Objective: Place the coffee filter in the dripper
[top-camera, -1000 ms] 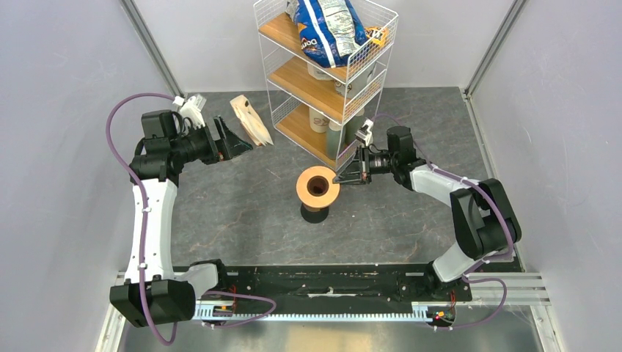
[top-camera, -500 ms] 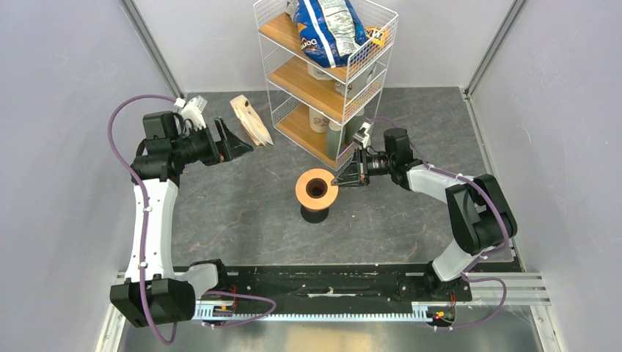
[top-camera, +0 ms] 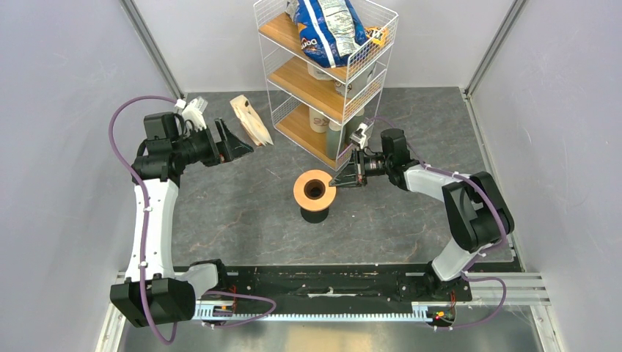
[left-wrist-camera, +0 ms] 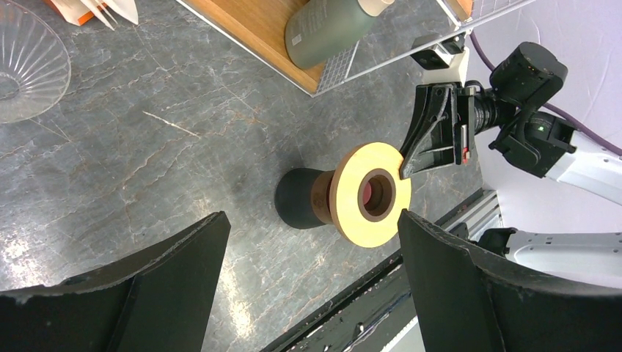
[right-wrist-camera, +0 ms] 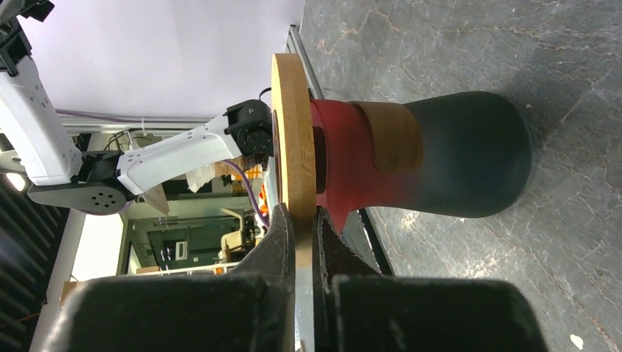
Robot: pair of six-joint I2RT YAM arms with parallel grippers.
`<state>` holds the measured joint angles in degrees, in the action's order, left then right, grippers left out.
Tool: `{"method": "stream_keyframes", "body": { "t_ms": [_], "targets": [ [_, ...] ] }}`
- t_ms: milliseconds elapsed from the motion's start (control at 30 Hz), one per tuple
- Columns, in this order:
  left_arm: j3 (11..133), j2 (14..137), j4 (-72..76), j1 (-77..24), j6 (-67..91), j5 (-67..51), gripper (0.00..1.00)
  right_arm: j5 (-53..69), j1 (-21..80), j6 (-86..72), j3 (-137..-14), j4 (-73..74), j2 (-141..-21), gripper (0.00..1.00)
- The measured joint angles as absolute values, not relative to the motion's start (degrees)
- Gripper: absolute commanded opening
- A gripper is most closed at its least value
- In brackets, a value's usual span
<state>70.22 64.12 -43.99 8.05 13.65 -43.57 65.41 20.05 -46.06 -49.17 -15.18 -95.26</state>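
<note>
The dripper (top-camera: pixel 302 190), a tan ring on a dark maroon-black body, stands mid-table. My right gripper (top-camera: pixel 339 181) is shut on the ring's right rim; in the right wrist view its jaws (right-wrist-camera: pixel 298 213) pinch the ring's edge (right-wrist-camera: pixel 293 110) above the body (right-wrist-camera: pixel 455 161). My left gripper (top-camera: pixel 240 141) is open and empty, held above the table at the back left, well apart from the dripper (left-wrist-camera: pixel 359 226). White pointed paper tips (left-wrist-camera: pixel 117 9) show at the top edge of the left wrist view; I cannot tell whether they are the coffee filter.
A beige folded paper packet (top-camera: pixel 251 121) lies at the back left. A white wire shelf rack (top-camera: pixel 323 70) with a chip bag, cups and a green bottle (left-wrist-camera: pixel 330 29) stands behind the dripper. A clear ribbed glass dish (left-wrist-camera: pixel 22 66) lies left of it.
My right gripper has shifted slightly left with the dripper's ring in its jaws, but the dripper's base has stayed in place. The left arm has barely moved.
</note>
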Motion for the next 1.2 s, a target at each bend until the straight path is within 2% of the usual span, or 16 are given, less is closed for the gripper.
{"method": "stream_keyframes", "body": {
  "t_ms": [500,700,800,1200],
  "targets": [
    [70.2,64.1,-44.0,8.1,13.7,-43.6,0.93,65.2,20.4,-46.2,-50.5,-14.7,-96.7,0.06],
    [70.2,64.2,-44.0,8.1,13.6,-43.6,0.93,65.4,20.5,-45.4,-51.0,-13.2,-96.8,0.24],
    [70.2,64.6,-44.0,8.1,13.6,-43.5,0.93,65.3,20.5,-44.8,-51.2,-12.2,-96.8,0.29],
    [70.2,65.0,-44.0,8.1,13.6,-43.4,0.93,62.3,20.5,-38.8,-53.6,-3.0,-96.7,0.67]
  ]
}}
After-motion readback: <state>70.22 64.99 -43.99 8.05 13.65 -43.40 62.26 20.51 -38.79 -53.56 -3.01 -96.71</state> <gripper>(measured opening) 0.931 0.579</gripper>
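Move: The red-and-black pot stands some 5 cm to the left of my right hand and 2 cm nearer my base, its middle about 8 cm lower. The wooden ring, whose right rim I already hold, is centred above the pot, level with my fingers. The rack's near bottom corner is about 9 cm ahead and 2 cm right, the green bottle some 14 cm ahead and 1 cm right, both lower. From my left hand the pot is about 22 cm right, 3 cm back and 20 cm down. With my right hand I keep the wooden ring's right rim pinched over the pot, barely shifting, then spread my fingers to a little over half open and let go of the rim. As they part, the hand sinks about 1 cm and the fingertips tip some 5 degrees farther down; I don't draw back from the ring yet. ##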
